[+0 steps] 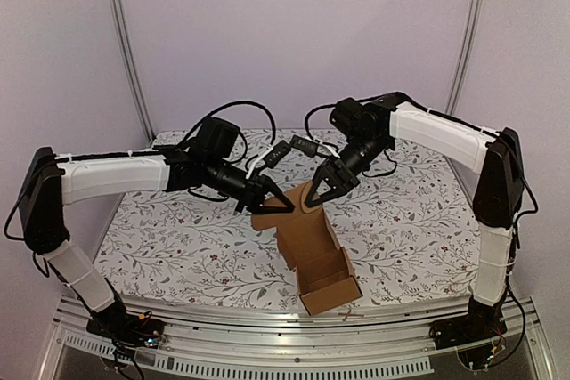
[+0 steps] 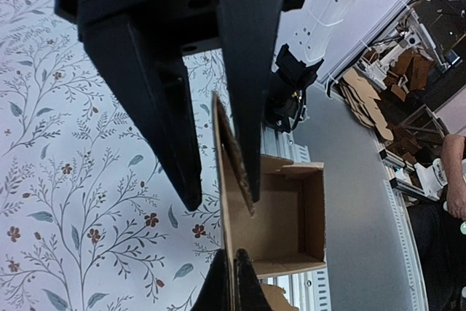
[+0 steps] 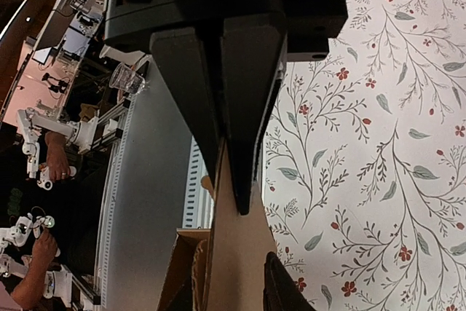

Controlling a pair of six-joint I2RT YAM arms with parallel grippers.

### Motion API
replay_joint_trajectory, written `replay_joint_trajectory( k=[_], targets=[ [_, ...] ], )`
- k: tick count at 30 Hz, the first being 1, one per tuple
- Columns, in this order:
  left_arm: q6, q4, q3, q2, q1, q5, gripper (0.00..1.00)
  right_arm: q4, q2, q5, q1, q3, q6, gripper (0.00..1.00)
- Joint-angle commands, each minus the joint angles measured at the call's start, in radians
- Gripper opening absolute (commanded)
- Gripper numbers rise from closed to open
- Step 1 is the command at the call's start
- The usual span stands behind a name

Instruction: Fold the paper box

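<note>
The paper box (image 1: pixel 313 251) is brown corrugated cardboard, with an open tray near the table's front edge and a long flap rising toward both grippers. The tray's inside (image 2: pixel 284 216) shows in the left wrist view. My left gripper (image 1: pixel 278 205) is shut on the flap's upper edge, its tips (image 2: pixel 231 254) pinching the board; the right wrist view shows it (image 3: pixel 231 187) clamped there too. My right gripper (image 1: pixel 319 193) stands open astride the same flap (image 3: pixel 240 267). Its fingers are apart (image 2: pixel 222 207), and one rests against a side tab. Both of its own fingers (image 3: pixel 280 285) show in its wrist view.
A floral tablecloth (image 1: pixel 178 220) covers the table. An aluminium rail (image 1: pixel 267 327) runs along the near edge, and a small cardboard scrap (image 1: pixel 352 313) lies beside the tray. Metal posts (image 1: pixel 134 68) stand at the back corners. Stacks of cardboard (image 2: pixel 378 92) lie beyond the table.
</note>
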Motion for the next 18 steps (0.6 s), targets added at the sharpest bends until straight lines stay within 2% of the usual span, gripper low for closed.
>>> replay_joint_trajectory(
  k=[1,4,8,11,12,15,18],
  targets=[
    [-0.052,0.126,0.004,0.032,-0.002,0.089,0.00,0.037,0.086,-0.058,0.000,0.047,0.061,0.18],
    [-0.061,0.132,0.004,0.051,0.005,0.092,0.00,0.039,0.130,-0.113,-0.025,0.060,0.087,0.08],
    [-0.074,0.138,0.007,0.072,0.011,0.079,0.00,0.047,0.168,-0.142,-0.070,0.060,0.132,0.00],
    [-0.126,0.157,0.006,0.079,0.029,-0.049,0.33,0.082,0.190,-0.158,-0.117,0.032,0.180,0.00],
    [-0.168,0.212,-0.001,0.076,0.041,-0.104,0.41,0.089,0.195,-0.175,-0.135,0.021,0.205,0.00],
    [-0.327,0.343,-0.042,0.068,0.085,-0.257,0.56,0.101,0.214,-0.203,-0.192,-0.012,0.232,0.00],
    [-0.536,0.430,-0.098,0.051,0.081,-0.436,0.61,0.114,0.205,-0.213,-0.226,-0.049,0.230,0.00]
  ],
)
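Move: Between the nearly shut right fingers lies the paper box's lid edge; the middle of the lid is about 4 cm to that hand's left and 1 cm back, slightly lower. The box body hangs from the lid some 12 cm back, 4 cm to the right and 8 cm below the right hand. The left hand still pinches the lid at about its middle, with the box body roughly 12 cm back, 8 cm right and 8 cm below it. Closing fully on the lid edge, the right hand takes over the hold and carries it about 7 cm forward while sinking 4 cm, its wrist turning some 20 degrees so the fingers point less steeply down. The left hand goes forward and down with it, then opens wide to let go of the lid, still swinging forward and counter-clockwise. ##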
